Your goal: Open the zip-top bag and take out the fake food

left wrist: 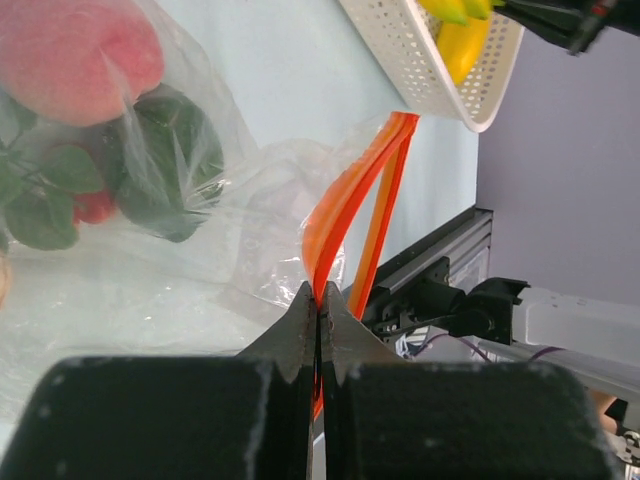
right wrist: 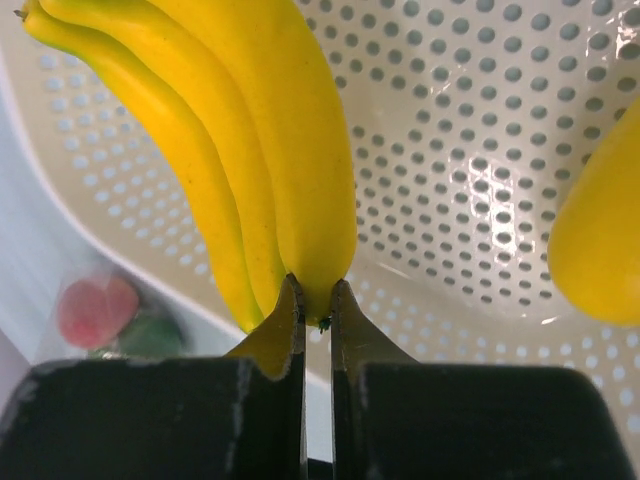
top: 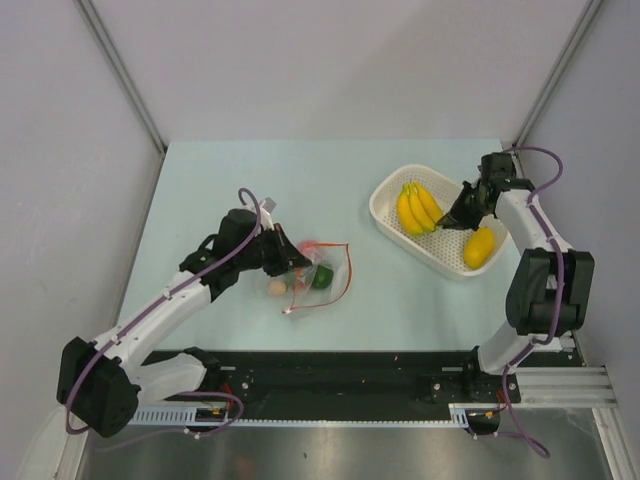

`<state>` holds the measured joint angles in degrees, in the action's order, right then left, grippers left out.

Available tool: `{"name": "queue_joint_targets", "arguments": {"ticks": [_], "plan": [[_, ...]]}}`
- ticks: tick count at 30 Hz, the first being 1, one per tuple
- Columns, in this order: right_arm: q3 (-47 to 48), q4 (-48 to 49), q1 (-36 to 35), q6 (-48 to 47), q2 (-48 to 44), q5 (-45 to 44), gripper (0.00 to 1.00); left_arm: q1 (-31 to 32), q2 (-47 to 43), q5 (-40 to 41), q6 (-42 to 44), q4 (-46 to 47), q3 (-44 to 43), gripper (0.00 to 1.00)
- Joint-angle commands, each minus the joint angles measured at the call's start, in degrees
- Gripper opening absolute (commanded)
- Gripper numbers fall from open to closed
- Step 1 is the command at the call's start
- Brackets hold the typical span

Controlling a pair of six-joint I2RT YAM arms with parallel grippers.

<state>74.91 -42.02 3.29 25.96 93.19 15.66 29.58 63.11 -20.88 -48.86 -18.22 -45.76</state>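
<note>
The zip-top bag point(top: 322, 272) lies left of the table's centre, clear and crinkly, its red zip strip point(left wrist: 343, 205) spread apart. My left gripper point(left wrist: 319, 300) is shut on one side of that strip; in the top view the left gripper point(top: 290, 262) sits at the bag's left edge. Inside the bag are a pinkish-red piece point(left wrist: 80, 50), a dark green vegetable point(left wrist: 165, 165) and a tan egg-like piece point(top: 277, 288). My right gripper point(right wrist: 318, 300) is shut on the end of the yellow banana bunch point(right wrist: 250, 130), which rests inside the white basket point(top: 447, 250).
The white perforated basket point(right wrist: 480, 150) stands at the right back of the table and also holds a yellow lemon-like fruit point(top: 480, 247). A black rail point(top: 350, 385) runs along the near edge. Grey walls close in the table on three sides.
</note>
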Motion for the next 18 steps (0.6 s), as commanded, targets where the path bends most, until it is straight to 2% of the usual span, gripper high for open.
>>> {"name": "queue_joint_targets", "arguments": {"ticks": [1, 5, 8, 9, 12, 16, 18], "plan": [[3.22, 4.93, 0.14, -0.99, 5.41, -1.86, 0.00, -0.31, -5.27, -1.35, -0.09, 0.46, 0.75, 0.00], [4.18, 5.72, 0.31, -0.82, 7.79, -1.16, 0.04, -0.32, -5.98, -1.35, 0.17, -0.15, 0.58, 0.00], [4.54, 4.76, 0.40, -0.64, 8.50, -1.07, 0.26, -0.31, -6.07, -2.84, -0.44, -0.85, 0.32, 0.00], [4.89, 4.32, 0.40, -0.73, 8.50, -1.51, 0.42, -0.32, -6.33, -3.11, -0.71, -1.03, 0.58, 0.00], [5.07, 1.77, 0.31, -1.34, 7.37, -3.87, 0.63, -0.32, -8.18, -3.37, -1.41, -0.33, 1.98, 0.00], [5.07, -5.94, -0.12, -2.58, 3.15, -8.27, 0.73, -0.23, -8.53, -5.65, -3.77, 2.30, 4.62, 0.00], [5.07, -8.59, -1.61, -3.01, 0.61, -10.20, 0.74, -0.14, -7.92, -6.88, -5.10, 3.97, 5.50, 0.00]]}}
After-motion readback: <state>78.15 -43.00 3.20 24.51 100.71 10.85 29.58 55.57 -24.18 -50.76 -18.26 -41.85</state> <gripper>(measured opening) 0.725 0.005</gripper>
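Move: The right hand holds the bananas by their stem end, the bunch's middle about 4 cm ahead, 5 cm left and slightly lower. The middle of the white basket is some 3 cm ahead, 2 cm left and 6 cm below; the mango lies about 3 cm back, 8 cm right and 6 cm below. From the left hand, the basket is roughly 15 cm ahead, 32 cm right and 9 cm lower. Right hand lowers the bananas some 4 cm into the basket and opens wide; left draws the bag edge back. ##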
